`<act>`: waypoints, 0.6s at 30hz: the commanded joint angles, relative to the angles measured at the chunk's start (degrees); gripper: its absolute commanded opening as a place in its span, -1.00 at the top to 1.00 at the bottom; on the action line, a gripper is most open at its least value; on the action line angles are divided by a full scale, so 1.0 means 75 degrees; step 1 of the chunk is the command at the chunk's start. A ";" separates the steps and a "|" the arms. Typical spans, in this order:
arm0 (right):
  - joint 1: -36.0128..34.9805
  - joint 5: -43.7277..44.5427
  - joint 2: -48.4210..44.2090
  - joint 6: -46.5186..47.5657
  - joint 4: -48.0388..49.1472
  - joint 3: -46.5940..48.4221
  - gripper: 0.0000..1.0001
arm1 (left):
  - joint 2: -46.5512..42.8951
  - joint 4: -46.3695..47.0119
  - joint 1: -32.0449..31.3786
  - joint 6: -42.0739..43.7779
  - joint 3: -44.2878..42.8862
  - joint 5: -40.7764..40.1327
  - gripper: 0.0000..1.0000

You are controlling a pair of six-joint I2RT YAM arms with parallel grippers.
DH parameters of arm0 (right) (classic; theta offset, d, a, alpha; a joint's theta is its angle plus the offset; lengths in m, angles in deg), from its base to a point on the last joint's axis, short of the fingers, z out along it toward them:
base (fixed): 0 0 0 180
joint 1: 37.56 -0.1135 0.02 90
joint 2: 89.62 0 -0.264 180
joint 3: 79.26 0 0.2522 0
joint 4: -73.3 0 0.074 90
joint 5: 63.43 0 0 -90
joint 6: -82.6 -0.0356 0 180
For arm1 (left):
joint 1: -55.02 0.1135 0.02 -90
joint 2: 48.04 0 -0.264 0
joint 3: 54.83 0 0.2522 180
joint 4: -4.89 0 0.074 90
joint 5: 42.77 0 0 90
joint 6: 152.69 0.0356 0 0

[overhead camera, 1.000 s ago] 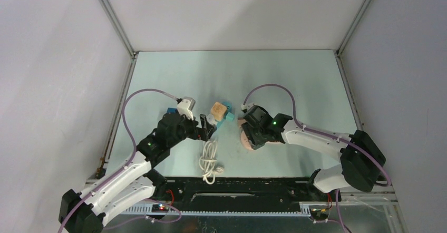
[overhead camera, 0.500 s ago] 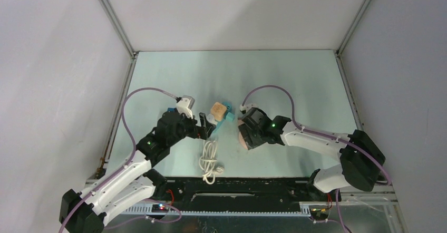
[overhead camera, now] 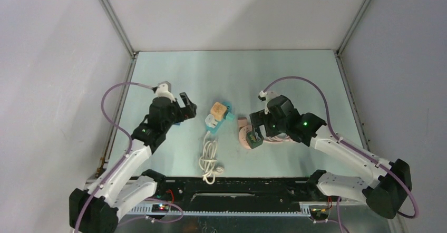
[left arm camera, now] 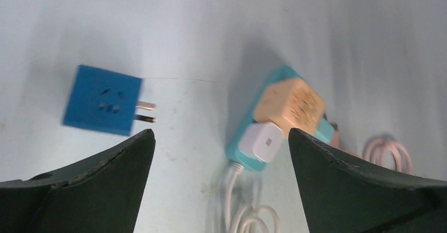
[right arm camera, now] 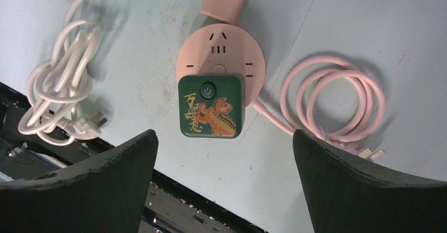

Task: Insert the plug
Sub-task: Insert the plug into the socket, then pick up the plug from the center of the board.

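Observation:
A dark green plug (right arm camera: 211,106) with a dragon print sits plugged into the round pink socket (right arm camera: 221,46). My right gripper (right arm camera: 224,133) hovers above it, open and holding nothing. In the top view the right gripper (overhead camera: 256,130) is over the green plug (overhead camera: 255,139). A loose blue plug (left arm camera: 103,100) lies flat on the table, its prongs pointing right. My left gripper (left arm camera: 220,133) is open and empty, between that blue plug and the teal power strip (left arm camera: 240,151). The strip carries a white plug (left arm camera: 263,141) and a tan adapter (left arm camera: 290,106).
The pink socket's coiled cable (right arm camera: 332,101) lies to its right, and a pink adapter (right arm camera: 224,1) sits beyond it. A bundled white cord (overhead camera: 210,159) trails from the teal strip toward the black front rail (right arm camera: 184,201). Grey walls enclose the table.
My right gripper has opened, let go of the green plug and risen above it. The left arm has drawn back leftward from the teal strip, still open.

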 commanded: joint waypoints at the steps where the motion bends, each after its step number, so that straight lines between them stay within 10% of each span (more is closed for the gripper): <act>1: 0.0171 -0.0360 -0.0017 0.0287 -0.0150 0.0035 -0.99 | 0.0528 -0.0758 0.0850 -0.1590 -0.0571 -0.0594 -0.99; 9: 0.0244 -0.0885 0.0038 0.0380 0.0116 -0.0141 -0.99 | 0.1817 -0.1863 0.1977 -0.3394 -0.0817 -0.1204 -0.99; 18: 0.0279 -0.1193 0.0120 0.0500 0.0316 -0.0193 -0.99 | 0.3333 -0.0129 0.3052 -0.3153 -0.0804 0.0517 -0.99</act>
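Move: Some 9 cm to the left hand's left, about 3 cm farther ahead and 14 cm below, lies the blue plug. On the power strip to that hand's right, the white plug sits around 5 cm right and 1 cm ahead, the tan plug about 8 cm right and 5 cm ahead. The white cable coil lies some 12 cm back and 5 cm right. From the right hand the blue plug is roughly 31 cm left, 9 cm ahead and 12 cm below. Swinging left and sinking in one sweep, the left hand travels about 10 cm each way towards the blue plug, leaving the power strip behind. It turns counter-clockwise by some 35 degrees and tips its fingers more steeply down; the fingers stay wide open, short of gripping. The right hand, still open, only eases back and down a little above the green plug. ##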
